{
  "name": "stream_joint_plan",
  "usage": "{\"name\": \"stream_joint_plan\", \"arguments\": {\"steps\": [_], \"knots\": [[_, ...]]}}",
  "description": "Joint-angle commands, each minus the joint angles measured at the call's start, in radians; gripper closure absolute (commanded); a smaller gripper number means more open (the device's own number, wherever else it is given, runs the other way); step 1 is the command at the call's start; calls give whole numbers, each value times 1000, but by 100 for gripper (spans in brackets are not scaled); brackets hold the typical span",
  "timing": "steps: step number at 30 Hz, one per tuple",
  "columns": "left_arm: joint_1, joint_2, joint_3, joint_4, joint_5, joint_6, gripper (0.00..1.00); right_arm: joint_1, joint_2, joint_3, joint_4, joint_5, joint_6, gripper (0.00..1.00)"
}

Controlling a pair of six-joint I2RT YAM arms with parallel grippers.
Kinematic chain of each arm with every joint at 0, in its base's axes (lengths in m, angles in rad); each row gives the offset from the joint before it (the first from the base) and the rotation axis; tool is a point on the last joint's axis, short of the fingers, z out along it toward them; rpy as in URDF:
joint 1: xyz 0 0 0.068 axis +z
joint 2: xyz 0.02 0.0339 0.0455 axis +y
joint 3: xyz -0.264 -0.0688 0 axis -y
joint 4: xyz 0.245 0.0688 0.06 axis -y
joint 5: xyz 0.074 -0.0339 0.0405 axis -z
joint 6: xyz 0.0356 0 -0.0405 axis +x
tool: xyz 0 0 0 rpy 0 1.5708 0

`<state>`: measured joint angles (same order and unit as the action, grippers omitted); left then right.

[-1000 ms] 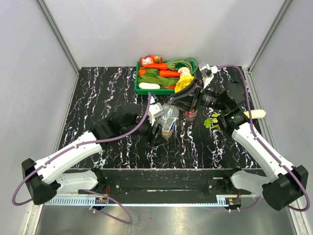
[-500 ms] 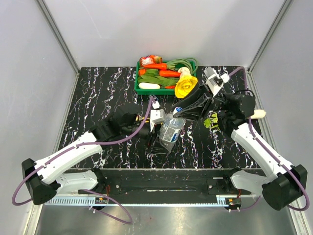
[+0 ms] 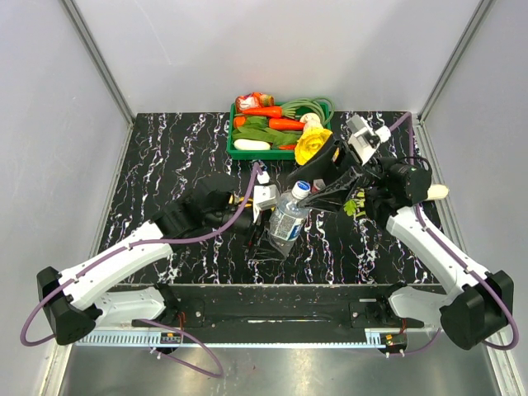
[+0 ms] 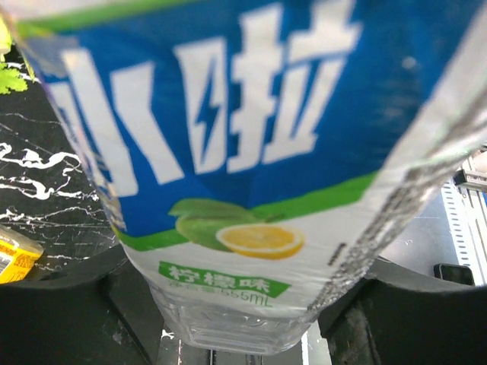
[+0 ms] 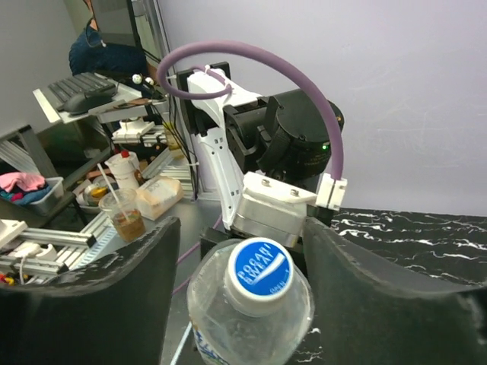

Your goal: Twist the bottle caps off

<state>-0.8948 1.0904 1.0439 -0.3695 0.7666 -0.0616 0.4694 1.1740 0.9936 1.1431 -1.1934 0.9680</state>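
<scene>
My left gripper point(image 3: 272, 227) is shut on the clear bottle with the blue label point(image 3: 287, 221) and holds it tilted above the table. The label fills the left wrist view point(image 4: 243, 137), with my fingers point(image 4: 68, 319) on both sides of the bottle's base. The bottle's blue cap point(image 3: 302, 189) is on and points toward my right gripper point(image 3: 318, 188). In the right wrist view the cap point(image 5: 260, 274) sits between the open fingers point(image 5: 99, 304), which stand apart from it. The red-label bottle, the juice bottle and their caps are not in view.
A green basket point(image 3: 239, 151) of vegetables stands at the back centre, with a yellow flower-like thing point(image 3: 313, 144) beside it. A green leaf point(image 3: 356, 206) and a white radish point(image 3: 435, 192) lie at the right. A yellow-orange object point(image 4: 15, 255) lies on the table under the bottle.
My left gripper raised and tilted the blue-label bottle. My right gripper swung back to the right and now faces the blue cap, open. The red-label bottle seen earlier no longer shows.
</scene>
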Motion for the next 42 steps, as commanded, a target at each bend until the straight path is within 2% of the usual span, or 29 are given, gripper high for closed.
{"name": "stream_joint_plan", "arguments": {"steps": [1, 4, 6, 12, 17, 29, 32, 42], "knots": [[5, -9, 1, 4, -33, -9, 38, -12, -37, 19, 29, 54, -21, 20], [5, -7, -1, -9, -44, -3, 38, -17, -71, 10, -26, 92, -86, 4], [7, -9, -1, -16, -53, -3, 38, -17, -102, 7, -118, 127, -156, 0], [7, -24, 2, -46, -147, 0, 37, -17, -198, 13, -474, 326, -369, 0], [7, -24, 27, -106, -315, 5, 38, -17, -218, 36, -664, 474, -433, 0], [-30, -4, 113, -232, -762, 5, 38, -17, -154, 105, -902, 669, -401, 0], [-55, 23, 139, -266, -890, 11, 38, -17, -128, 112, -927, 710, -347, 0], [-131, 112, 243, -351, -1188, -14, 38, -17, -57, 114, -934, 727, -236, 0]]}}
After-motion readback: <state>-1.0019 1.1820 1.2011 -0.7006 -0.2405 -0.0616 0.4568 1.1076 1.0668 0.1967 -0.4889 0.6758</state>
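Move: The blue cap sits between the right hand's parted fingers, about 2 cm left of the hand point; from the left hand, which holds the bottle low, it is roughly 14 cm up, 3 cm ahead and 4 cm right. Far below the right hand, the red-label bottle stands some 20 cm ahead and 8 cm right, and the yellow bottle lies about 12 cm ahead and 5 cm left. The right opens wide and goes some 14 cm forward, turning clockwise, the left bringing the held bottle along. ##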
